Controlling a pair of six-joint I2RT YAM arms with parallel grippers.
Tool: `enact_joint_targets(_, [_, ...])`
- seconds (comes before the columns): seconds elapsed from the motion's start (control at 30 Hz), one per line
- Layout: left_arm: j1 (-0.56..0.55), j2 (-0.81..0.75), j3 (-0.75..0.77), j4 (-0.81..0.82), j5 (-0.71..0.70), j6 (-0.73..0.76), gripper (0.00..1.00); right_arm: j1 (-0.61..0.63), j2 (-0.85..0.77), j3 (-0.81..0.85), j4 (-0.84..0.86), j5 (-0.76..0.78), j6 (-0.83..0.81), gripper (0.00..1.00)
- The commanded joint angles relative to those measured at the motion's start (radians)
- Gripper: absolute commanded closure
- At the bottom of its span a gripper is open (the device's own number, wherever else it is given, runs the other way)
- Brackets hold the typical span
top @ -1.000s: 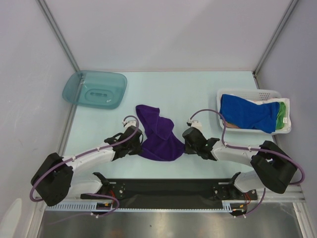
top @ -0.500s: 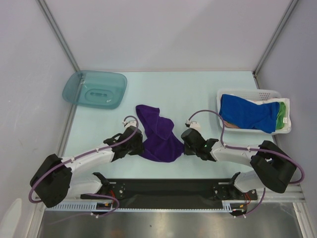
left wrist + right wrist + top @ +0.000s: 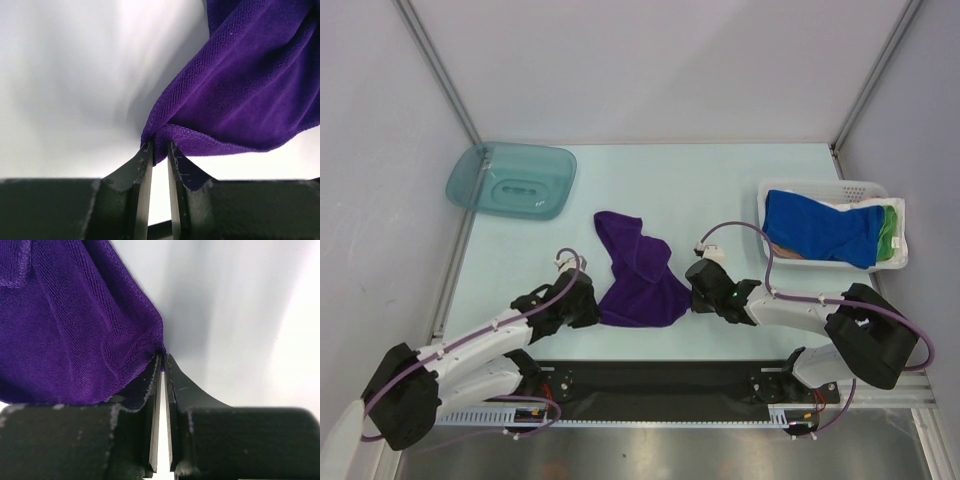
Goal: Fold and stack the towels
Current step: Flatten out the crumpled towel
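The purple towel (image 3: 638,272) lies crumpled on the table between my two arms, with one end reaching toward the back. My left gripper (image 3: 596,312) is partly open at its near left corner; the left wrist view shows the hem of the purple towel (image 3: 250,85) between the tips of the left gripper (image 3: 159,148). My right gripper (image 3: 689,299) is shut on the near right corner, where the purple towel (image 3: 65,325) meets the tips of the right gripper (image 3: 163,357). The blue towel (image 3: 820,230) and the green towel (image 3: 891,228) lie in the white basket (image 3: 820,186).
A translucent teal tub (image 3: 512,180) lies upside down at the back left. The white basket stands at the right edge, beside the right arm's cable. Grey walls close in the table on the left, back and right.
My left arm has drawn back toward the near left, and its gripper is now at the towel's near left corner. The right gripper has closed on the right corner and barely moved.
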Motion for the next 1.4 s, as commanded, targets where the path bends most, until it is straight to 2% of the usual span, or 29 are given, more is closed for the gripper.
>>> enact_joint_targets(0.0, [-0.006,-0.049,-0.01,-0.101,0.016,-0.032,0.77,-0.01,-0.004,0.016,-0.007,0.033,0.007,0.91])
enact_joint_targets(0.27, [-0.006,-0.118,0.017,-0.181,0.017,-0.043,0.64,-0.013,-0.005,0.016,-0.004,0.033,0.005,0.91])
enact_joint_targets(0.43, [-0.001,-0.148,0.075,-0.25,-0.027,-0.057,0.6,-0.013,-0.015,0.013,-0.009,0.038,0.007,0.91])
enact_joint_targets(0.57, [-0.001,-0.169,0.109,-0.27,-0.006,-0.097,0.59,-0.014,-0.025,0.004,-0.009,0.041,0.005,0.91])
enact_joint_targets(0.73, [-0.001,-0.174,0.073,-0.252,0.025,-0.18,0.59,-0.014,-0.029,-0.002,0.001,0.038,0.008,0.91])
enact_joint_targets(0.87, [-0.003,-0.119,0.007,-0.207,0.042,-0.241,0.56,-0.014,-0.025,-0.001,0.005,0.036,0.005,0.91])
enact_joint_targets(1.03, [-0.012,-0.071,-0.003,-0.126,0.054,-0.266,0.54,-0.014,-0.03,-0.004,0.01,0.03,0.007,0.91])
enact_joint_targets(1.37, [-0.021,-0.071,-0.004,-0.118,0.052,-0.281,0.54,-0.014,-0.032,-0.013,0.022,0.025,0.002,0.91])
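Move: The purple towel's near left corner is already between the left hand's fingertips, close to the table. From there the towel's middle lies about 10 cm ahead and 10 cm right, its right corner some 3 cm ahead and 20 cm right, and the table's near edge about 8 cm back. From the right hand, which still pinches that right corner, the near left corner lies roughly 3 cm back and 20 cm left. The left fingers give up their hold on the towel's near left corner, spreading to about half open as the hand draws back and left. The hand then rises some 3 cm, comes down again farther back and ends about 3 cm behind its start, turned some 10 degrees counter-clockwise, with its right finger on the corner's edge. The right hand keeps its pinch, holding still. ##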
